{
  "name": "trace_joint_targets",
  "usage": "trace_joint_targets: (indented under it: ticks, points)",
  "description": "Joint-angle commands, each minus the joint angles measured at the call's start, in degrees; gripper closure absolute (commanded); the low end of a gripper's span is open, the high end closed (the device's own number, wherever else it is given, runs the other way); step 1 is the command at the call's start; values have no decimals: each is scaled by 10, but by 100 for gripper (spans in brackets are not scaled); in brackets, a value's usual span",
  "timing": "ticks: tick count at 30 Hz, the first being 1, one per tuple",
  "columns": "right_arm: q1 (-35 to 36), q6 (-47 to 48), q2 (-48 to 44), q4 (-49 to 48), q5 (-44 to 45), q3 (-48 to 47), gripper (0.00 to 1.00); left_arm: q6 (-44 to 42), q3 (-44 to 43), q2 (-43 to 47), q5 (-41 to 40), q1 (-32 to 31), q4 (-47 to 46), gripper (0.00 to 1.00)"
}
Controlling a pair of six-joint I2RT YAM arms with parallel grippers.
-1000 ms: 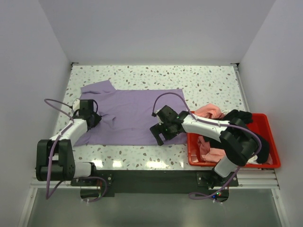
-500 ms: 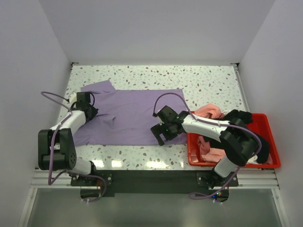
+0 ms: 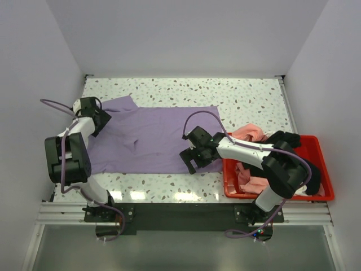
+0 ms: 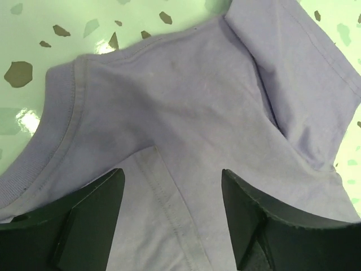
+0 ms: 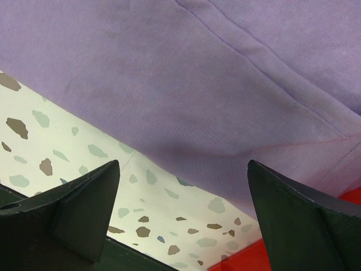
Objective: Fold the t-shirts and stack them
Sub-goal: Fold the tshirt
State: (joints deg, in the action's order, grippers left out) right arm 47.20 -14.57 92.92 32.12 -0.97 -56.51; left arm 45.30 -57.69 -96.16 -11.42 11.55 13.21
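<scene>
A large lavender-purple t-shirt (image 3: 155,138) lies spread flat on the speckled table. My left gripper (image 3: 99,117) hovers over its far-left end, by the collar and a sleeve. In the left wrist view this gripper (image 4: 172,195) is open, with the collar band (image 4: 53,141) and a folded hem beneath it and nothing held. My right gripper (image 3: 190,164) stands at the shirt's near-right corner. In the right wrist view that gripper (image 5: 183,189) is wide open, spanning the hem edge (image 5: 237,186) and bare table. Salmon-pink (image 3: 249,134) and black (image 3: 289,139) t-shirts lie heaped in the bin.
A red plastic bin (image 3: 271,195) sits at the right, beside my right arm; its corner (image 5: 248,262) shows in the right wrist view. White walls close in the table (image 3: 237,99) on three sides. The right arm's forearm lies across the bin's left rim.
My left gripper has moved away and to the left, from the shirt's left edge to its collar end, and opened, letting go of the cloth. The right arm has not moved.
</scene>
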Motion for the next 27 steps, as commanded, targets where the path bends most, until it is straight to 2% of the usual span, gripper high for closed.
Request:
trace_joint_targets:
  ticks: [1,3,4,5,8,13,19,27]
  points:
    - [0,-8,-13,0,8,-12,1,-7,-23,15,17,1,2,20]
    - [1,-8,-14,5,18,-21,1,-6,-18,28,40,2,8,10]
    - [0,-7,-17,6,19,-23,1,-6,-12,46,53,1,7,0]
    - [0,-9,-22,4,20,-25,1,-6,-5,56,87,0,0,0]
    - [0,-18,-35,7,27,-38,1,1,38,102,125,-12,-8,0]
    - [-1,-66,-56,-5,51,-52,1,-6,94,144,116,-62,20,0]
    - [-1,-86,-26,-29,48,-67,1,-4,145,132,127,-75,-10,0]
    - [0,-107,22,-50,51,-37,1,-17,178,117,52,-74,35,0]
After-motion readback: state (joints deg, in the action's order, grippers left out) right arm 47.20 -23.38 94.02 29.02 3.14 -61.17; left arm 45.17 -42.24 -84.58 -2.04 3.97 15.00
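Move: Some 15 cm to the left hand's right and 8 cm nearer the base lies the tip of the folded-in sleeve, about 4 cm lower. The outer sleeve sticks out roughly 12 cm ahead and 8 cm right of that hand; the shirt's near-left corner is about 22 cm back and 4 cm left. Just 3 cm ahead and 3 cm left of the right hand, about 2 cm down, is its patch of shirt, with the near edge 6 cm straight back. Swinging clear of the collar end of the shirt with its fingers spreading to full width, the left hand arcs up about 3 cm, then sinks lower than it began, travelling some 9 cm right and 7 cm back towards the folded-in sleeve's tip and turning about 15 degrees clockwise. The right hand, still open, hops forward-left over the shirt, rising then dipping, and ends slightly higher, turned some 10 degrees clockwise. ##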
